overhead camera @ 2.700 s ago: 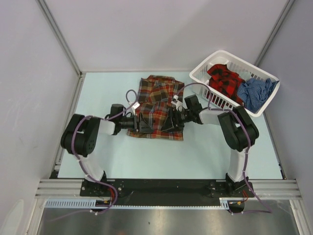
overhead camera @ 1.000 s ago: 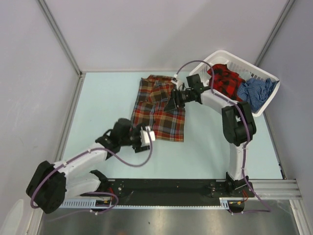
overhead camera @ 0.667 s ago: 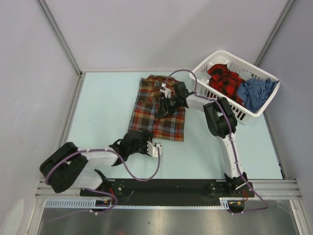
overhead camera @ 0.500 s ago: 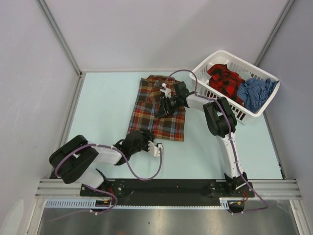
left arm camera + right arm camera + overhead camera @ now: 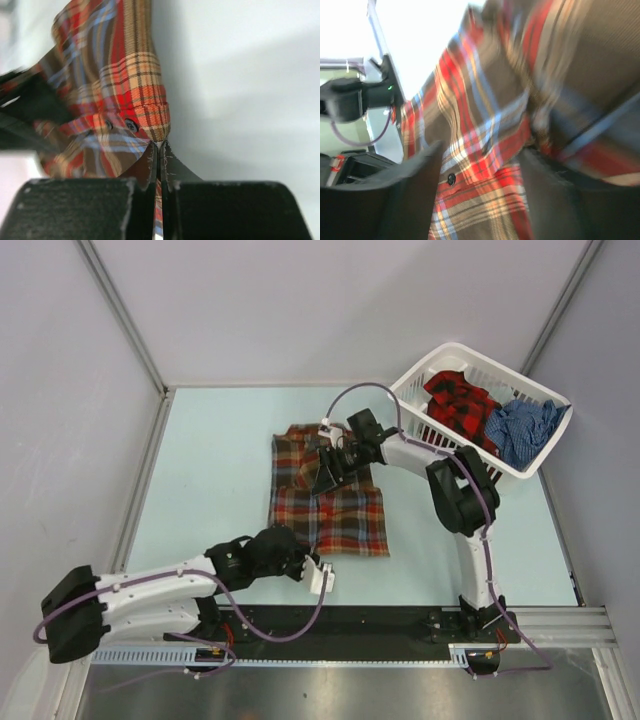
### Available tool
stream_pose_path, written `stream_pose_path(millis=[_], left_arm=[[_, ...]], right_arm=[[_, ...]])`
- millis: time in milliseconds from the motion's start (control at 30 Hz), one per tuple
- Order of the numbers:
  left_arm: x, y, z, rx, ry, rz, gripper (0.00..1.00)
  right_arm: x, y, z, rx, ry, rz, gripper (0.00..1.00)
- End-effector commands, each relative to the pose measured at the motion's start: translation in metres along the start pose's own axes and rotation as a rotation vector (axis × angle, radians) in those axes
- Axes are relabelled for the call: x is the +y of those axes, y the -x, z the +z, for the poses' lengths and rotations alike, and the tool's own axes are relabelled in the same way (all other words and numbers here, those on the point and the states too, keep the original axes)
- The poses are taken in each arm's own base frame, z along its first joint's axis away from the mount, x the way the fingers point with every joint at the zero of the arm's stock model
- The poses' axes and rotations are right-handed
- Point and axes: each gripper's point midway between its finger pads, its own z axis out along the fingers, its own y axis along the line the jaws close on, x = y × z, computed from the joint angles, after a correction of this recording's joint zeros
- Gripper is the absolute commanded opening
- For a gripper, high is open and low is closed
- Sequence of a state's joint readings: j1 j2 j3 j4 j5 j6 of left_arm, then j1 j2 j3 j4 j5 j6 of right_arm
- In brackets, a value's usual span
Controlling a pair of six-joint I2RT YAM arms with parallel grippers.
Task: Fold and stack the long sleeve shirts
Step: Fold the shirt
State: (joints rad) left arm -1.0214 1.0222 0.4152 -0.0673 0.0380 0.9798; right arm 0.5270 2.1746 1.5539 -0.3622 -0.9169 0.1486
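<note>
The brown, red-orange and light-blue plaid shirt [image 5: 340,510] lies flat in the middle of the table. My left gripper [image 5: 300,556] is at its near hem. In the left wrist view it [image 5: 160,145] is shut on the hem edge of the shirt [image 5: 130,85], with fabric pinched between the jaws. My right gripper [image 5: 325,472] hovers low over the shirt's upper half. In the right wrist view it [image 5: 480,165] is open, its fingers [image 5: 395,200] apart with the plaid [image 5: 485,125] spread beneath them. A red-and-black plaid shirt [image 5: 458,400] and a blue checked shirt [image 5: 522,430] sit in the basket.
The white plastic laundry basket [image 5: 415,400] stands at the back right, close behind the right arm's forearm. Grey walls and a metal frame bound the table on the left, the back and the right. The mounting rail [image 5: 340,625] runs along the near edge.
The left gripper has shut on the plaid shirt's near hem and drawn back, and the shirt has slid toward the near edge. The right gripper is a little less open and has moved only slightly.
</note>
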Motion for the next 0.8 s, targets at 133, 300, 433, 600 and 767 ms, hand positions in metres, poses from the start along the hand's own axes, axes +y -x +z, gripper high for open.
stream_pose_path(millis=[133,300,433,600,767], left_arm=[[-0.051,0.060,-0.066,-0.059,-0.399,-0.322,0.00],[-0.018,0.067,-0.057,-0.076,-0.507,-0.440,0.00],[0.055,0.043,-0.041,-0.066,-0.483,-0.543,0.00],[0.110,-0.001,-0.005,-0.069,-0.531,-0.608,0.01],[0.144,-0.058,0.049,-0.049,-0.548,-0.702,0.04]], right_arm=[[0.047,0.019,-0.087,-0.026,-0.039,-0.174,0.80],[0.044,0.023,-0.126,-0.033,-0.074,-0.194,0.96],[0.041,0.028,-0.157,-0.058,-0.099,-0.198,1.00],[0.021,0.028,-0.184,-0.107,-0.141,-0.170,1.00],[0.002,0.015,-0.179,-0.107,-0.137,-0.123,1.00]])
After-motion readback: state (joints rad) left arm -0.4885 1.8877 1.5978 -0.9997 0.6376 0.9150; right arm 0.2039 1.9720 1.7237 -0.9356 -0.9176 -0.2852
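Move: The left hand already pinches the shirt's near edge by the button, just off the table. The middle of the shirt, over which this edge goes, lies about 14 cm ahead of it, 2 cm to its right and 5 cm lower; the shirt's far end is some 27 cm ahead. From the right hand that middle is almost directly below, about 4 cm down, and the laundry basket's centre stands roughly 17 cm ahead and 35 cm to the right. Back towards its base and rising about 7 cm, then sweeping some 20 cm forward and a little higher over the shirt: so goes the left hand, fingers shut on the near edge all the while, wrist swinging nearly 50 degrees so the fingertips lean back. Meanwhile the right hand spreads its already parted fingers wide and lifts off the shirt, up about 10 cm and 15 cm right towards the basket. ##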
